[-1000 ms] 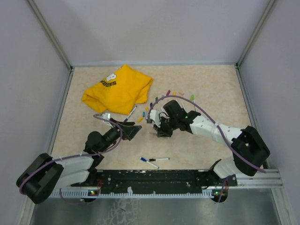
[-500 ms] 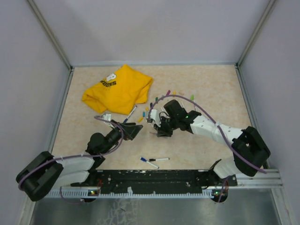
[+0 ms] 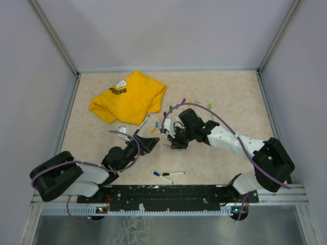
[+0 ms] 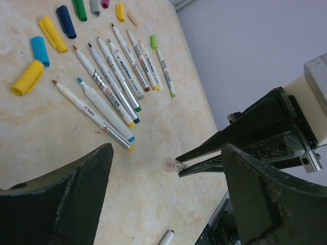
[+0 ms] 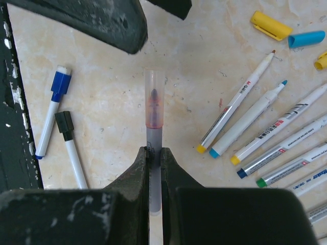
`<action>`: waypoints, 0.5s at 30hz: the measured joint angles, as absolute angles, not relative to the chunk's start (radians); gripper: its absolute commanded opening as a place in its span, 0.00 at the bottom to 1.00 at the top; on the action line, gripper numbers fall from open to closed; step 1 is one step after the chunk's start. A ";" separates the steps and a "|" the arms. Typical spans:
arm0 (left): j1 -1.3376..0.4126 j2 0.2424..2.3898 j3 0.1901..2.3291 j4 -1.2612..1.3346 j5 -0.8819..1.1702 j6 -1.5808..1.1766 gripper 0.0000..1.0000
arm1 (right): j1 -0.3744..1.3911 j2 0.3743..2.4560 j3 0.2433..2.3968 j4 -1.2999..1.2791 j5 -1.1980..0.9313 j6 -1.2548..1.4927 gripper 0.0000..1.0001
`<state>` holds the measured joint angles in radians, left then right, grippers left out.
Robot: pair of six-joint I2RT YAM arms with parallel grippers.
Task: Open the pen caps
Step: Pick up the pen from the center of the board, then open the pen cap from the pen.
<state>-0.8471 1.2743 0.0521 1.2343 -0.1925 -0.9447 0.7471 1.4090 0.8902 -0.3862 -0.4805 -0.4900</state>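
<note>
My right gripper [image 5: 155,153] is shut on a grey-barrelled pen [image 5: 155,133] that still wears a clear pinkish pen cap [image 5: 154,99]. It holds the pen a little above the table, cap end towards the left arm. My left gripper [image 4: 167,153] is open, with its wide jaws facing that cap [image 4: 171,164] and standing just short of it, not touching. Several uncapped pens [image 4: 115,76] lie side by side on the table, with loose pen caps [image 4: 51,33] beyond them. In the top view the left gripper [image 3: 148,144] and right gripper [image 3: 171,140] face each other mid-table.
A crumpled yellow T-shirt [image 3: 127,97] lies at the back left. Two capped pens, one blue [image 5: 51,109] and one black [image 5: 71,148], lie near the front rail [image 3: 168,194]. Grey walls enclose the table on three sides.
My left arm has lowered and turned its open gripper a little, still just short of the cap end of the held pen. The right arm and its pen have stayed put.
</note>
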 measured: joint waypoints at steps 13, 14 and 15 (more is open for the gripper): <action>-0.984 1.586 0.119 1.450 -0.339 -1.079 0.70 | 0.745 1.409 0.890 -0.374 -0.481 -0.474 0.00; -1.000 1.597 0.127 1.457 -0.357 -1.085 0.69 | 0.744 1.409 0.890 -0.373 -0.480 -0.474 0.00; -1.015 1.605 0.135 1.462 -0.374 -1.089 0.68 | 0.744 1.409 0.890 -0.373 -0.481 -0.474 0.00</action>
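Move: The capped end of the pen in my right hand is about 5 cm to the right of my left hand, roughly level with it fore and aft and some 2 cm lower. On the table, around 11 cm below my left hand, a loose yellow cap lies about 6 cm ahead and the nearest uncapped pen roughly 3 cm ahead and 8 cm right. From my right hand, the pen cap sits some 3 cm to the left and 3 cm up. I bring my left hand in to the right by about 4 cm towards the pen cap, sinking roughly 2 cm on the way and then running level, while its fingertips dip slightly. As it comes, I partly close the wide-open fingers so they come to either side of the cap, not yet shut. My right hand stays put and keeps its pinch on the barrel. ##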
